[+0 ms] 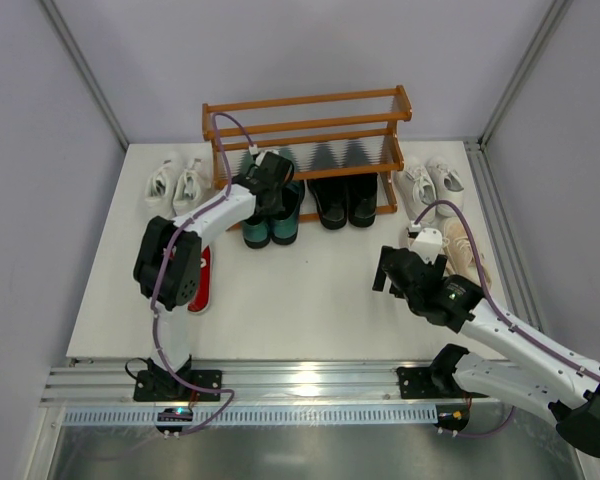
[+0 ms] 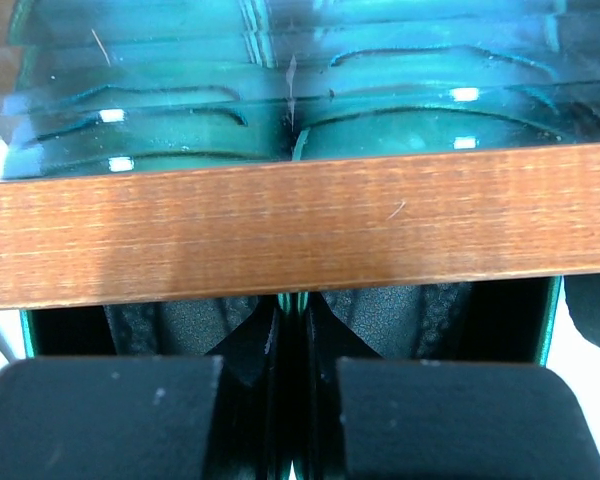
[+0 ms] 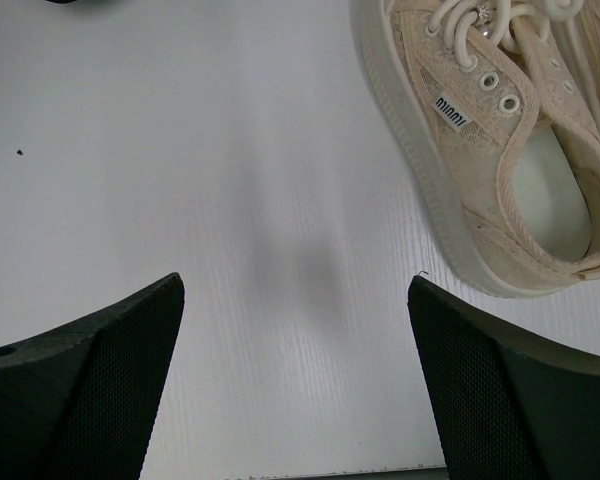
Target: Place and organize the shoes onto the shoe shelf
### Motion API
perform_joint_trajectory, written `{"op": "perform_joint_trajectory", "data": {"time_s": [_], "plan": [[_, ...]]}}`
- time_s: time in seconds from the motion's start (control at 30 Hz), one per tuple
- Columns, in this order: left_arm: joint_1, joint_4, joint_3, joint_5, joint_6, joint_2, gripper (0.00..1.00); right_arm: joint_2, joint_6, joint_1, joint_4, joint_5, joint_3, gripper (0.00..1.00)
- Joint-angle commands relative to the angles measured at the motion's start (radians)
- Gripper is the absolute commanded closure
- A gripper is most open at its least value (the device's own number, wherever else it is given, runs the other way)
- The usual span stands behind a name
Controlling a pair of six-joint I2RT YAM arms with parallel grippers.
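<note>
The shoe shelf (image 1: 305, 128) stands at the back of the table. My left gripper (image 1: 268, 185) is shut on the inner walls of the two dark green loafers (image 1: 272, 218), pinched together, with their toes under the shelf's bottom tier. In the left wrist view the gripper (image 2: 298, 375) sits just below a wooden rail (image 2: 300, 230), with the green toes (image 2: 180, 130) beyond it. The black loafers (image 1: 345, 200) sit in the bottom tier beside them. My right gripper (image 1: 400, 268) is open and empty over bare table (image 3: 295, 330), left of the beige sneakers (image 3: 480, 150).
A white sneaker pair (image 1: 175, 182) lies left of the shelf and another (image 1: 430, 185) right of it. The beige sneakers (image 1: 465, 250) lie near the right edge. A red sneaker (image 1: 204, 280) is partly hidden under my left arm.
</note>
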Motion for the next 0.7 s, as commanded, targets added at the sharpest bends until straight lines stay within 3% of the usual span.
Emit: {"op": "perform_joint_trajectory", "data": {"time_s": [0.0,0.23,0.3,0.33,0.37,0.43,0.47,0.53,0.67], "plan": [[0.012,0.137,0.089,-0.071,0.029,-0.050,1.00,0.004,-0.015,0.005,0.040,0.027,-0.002,0.07],[0.032,0.117,0.125,-0.050,0.034,-0.019,1.00,0.021,-0.017,0.005,0.048,0.024,-0.001,0.07],[0.037,0.116,0.125,-0.036,0.031,-0.007,0.96,0.020,-0.017,0.005,0.048,0.024,-0.002,0.07],[0.037,0.116,0.122,-0.031,0.029,-0.002,0.90,0.018,-0.019,0.005,0.048,0.024,-0.002,0.07],[0.035,0.117,0.119,-0.028,0.028,0.001,0.74,0.020,-0.019,0.005,0.046,0.024,-0.002,0.07],[0.037,0.119,0.116,-0.022,0.023,0.006,0.59,0.018,-0.019,0.004,0.045,0.026,-0.002,0.07],[0.037,0.119,0.109,-0.020,0.022,0.006,0.46,0.017,-0.017,0.005,0.045,0.024,-0.002,0.07],[0.038,0.117,0.108,-0.020,0.014,0.003,0.31,0.017,-0.015,0.005,0.043,0.023,-0.004,0.07],[0.038,0.101,0.106,-0.025,0.005,-0.016,0.17,0.017,-0.012,0.005,0.043,0.021,-0.005,0.07]]}}
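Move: The left gripper is shut on the inner walls of the green loafers. The pair's middle lies about 4 cm ahead and 3 cm below, its place being the left part of the lower shelf. The black loafers stand some 18 cm to the right and 8 cm ahead, the white sneakers roughly 23 cm left and 5 cm ahead, the red sneakers 23 cm left and 14 cm back. From the right gripper the green pair lies about 27 cm ahead and 33 cm left. Ease the left gripper forward about 1 cm with both green loafers still pinched by their inner walls, nudging them deeper under the shelf's front rail beside the black pair. Then open the fingers wide to let go of the walls, carrying the hand another 2 cm forward and 2 cm up, with the fingertips tipping up slightly. ##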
